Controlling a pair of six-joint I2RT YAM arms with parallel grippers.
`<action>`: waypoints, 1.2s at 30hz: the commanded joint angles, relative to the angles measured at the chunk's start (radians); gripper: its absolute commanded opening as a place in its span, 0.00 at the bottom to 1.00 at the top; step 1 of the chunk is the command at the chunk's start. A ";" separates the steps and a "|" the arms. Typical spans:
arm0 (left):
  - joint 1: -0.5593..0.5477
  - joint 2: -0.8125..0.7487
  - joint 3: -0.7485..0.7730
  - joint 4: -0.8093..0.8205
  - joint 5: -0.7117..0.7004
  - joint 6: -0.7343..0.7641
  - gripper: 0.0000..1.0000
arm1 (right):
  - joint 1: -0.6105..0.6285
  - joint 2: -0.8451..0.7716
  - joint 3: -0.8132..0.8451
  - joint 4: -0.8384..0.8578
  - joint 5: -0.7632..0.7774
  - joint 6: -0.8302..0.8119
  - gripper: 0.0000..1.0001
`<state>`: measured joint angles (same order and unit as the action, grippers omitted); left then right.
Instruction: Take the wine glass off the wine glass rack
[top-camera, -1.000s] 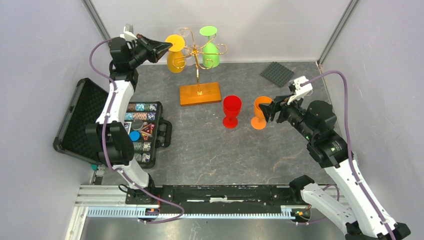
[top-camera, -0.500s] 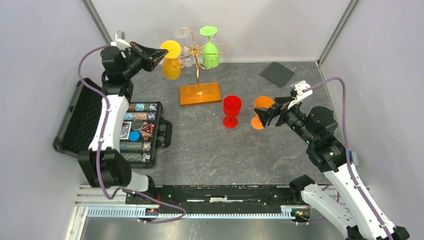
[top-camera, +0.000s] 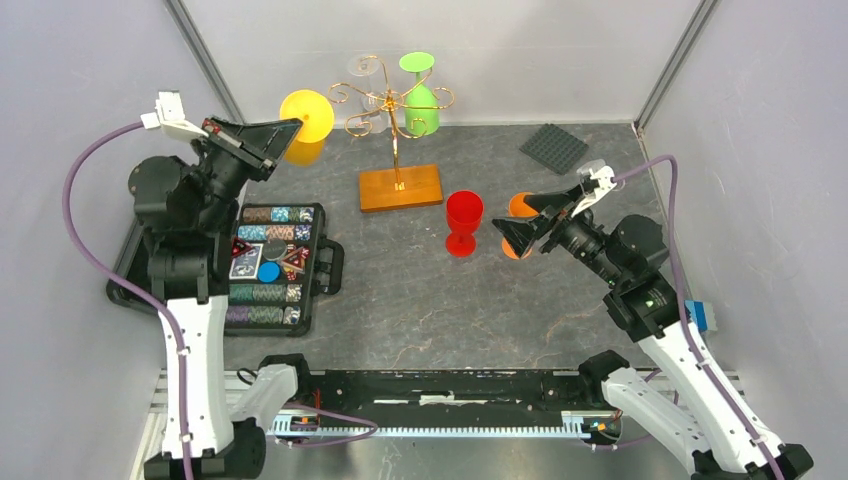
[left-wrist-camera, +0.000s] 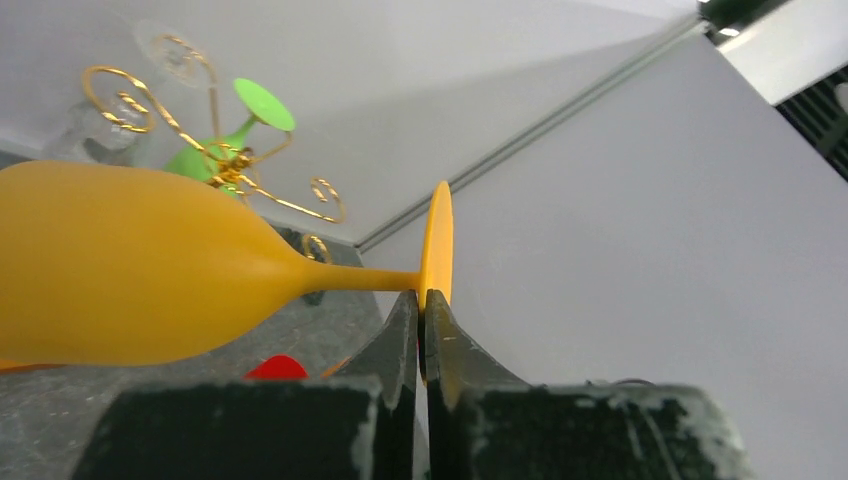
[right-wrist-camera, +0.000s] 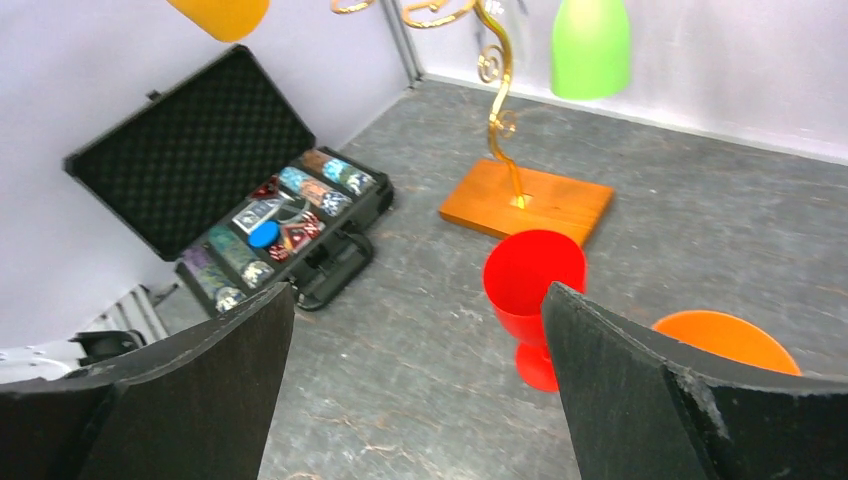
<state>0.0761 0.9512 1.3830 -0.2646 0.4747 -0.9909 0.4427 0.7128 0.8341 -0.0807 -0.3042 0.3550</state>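
The gold scrolled wine glass rack stands on its wooden base at the back centre. A green wine glass and a clear one hang on it. My left gripper is shut on the foot disc of a yellow wine glass, held in the air to the left of the rack and clear of its arms. In the left wrist view the fingers pinch the foot's rim, and the yellow glass lies sideways. My right gripper is open and empty beside an orange glass.
A red glass stands upright right of the base, the orange glass next to it. An open black case of chips lies at the left. A dark grey mat lies back right. Walls close in left, back and right.
My left arm has swung left and drawn the yellow glass off the rack's arm, away from the stand. My right gripper has moved slightly left and opened wider beside the orange glass.
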 joint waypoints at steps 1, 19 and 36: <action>-0.013 -0.026 -0.022 0.151 0.147 -0.158 0.02 | -0.003 -0.011 -0.057 0.241 -0.088 0.146 0.98; -0.561 0.070 -0.121 0.615 0.137 -0.442 0.02 | -0.003 -0.120 -0.358 0.782 0.122 0.527 0.98; -0.751 0.207 -0.187 1.027 0.081 -0.803 0.02 | -0.002 -0.109 -0.404 1.181 0.011 0.650 0.95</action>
<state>-0.6506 1.1492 1.1843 0.6479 0.5793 -1.7138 0.4427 0.5755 0.4072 0.8635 -0.1856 0.9474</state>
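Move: My left hand already holds the yellow glass upside down by its foot; my open right gripper waits about 31 cm to the right of that hand, 5 cm nearer me and 15 cm lower. The rack stands 19 cm ahead and 12 cm right of my left hand, its middle 27 cm lower. From my right hand, the yellow glass hangs 30 cm left, 8 cm ahead and 6 cm higher; the red glass is 10 cm ahead and 5 cm left, the orange one 9 cm ahead and 6 cm right, both some 18 cm lower. I swing the yellow glass away from the rack towards my right gripper: my left hand goes back and up at first, then mostly right, about 20 cm right and 12 back in all, 5 cm higher, turning some 60 degrees clockwise and rolling its left side down with the foot still pinched. My right hand rises about 6 cm, eases back 4 and rolls its left side up some 40 degrees, fingers kept wide open. ##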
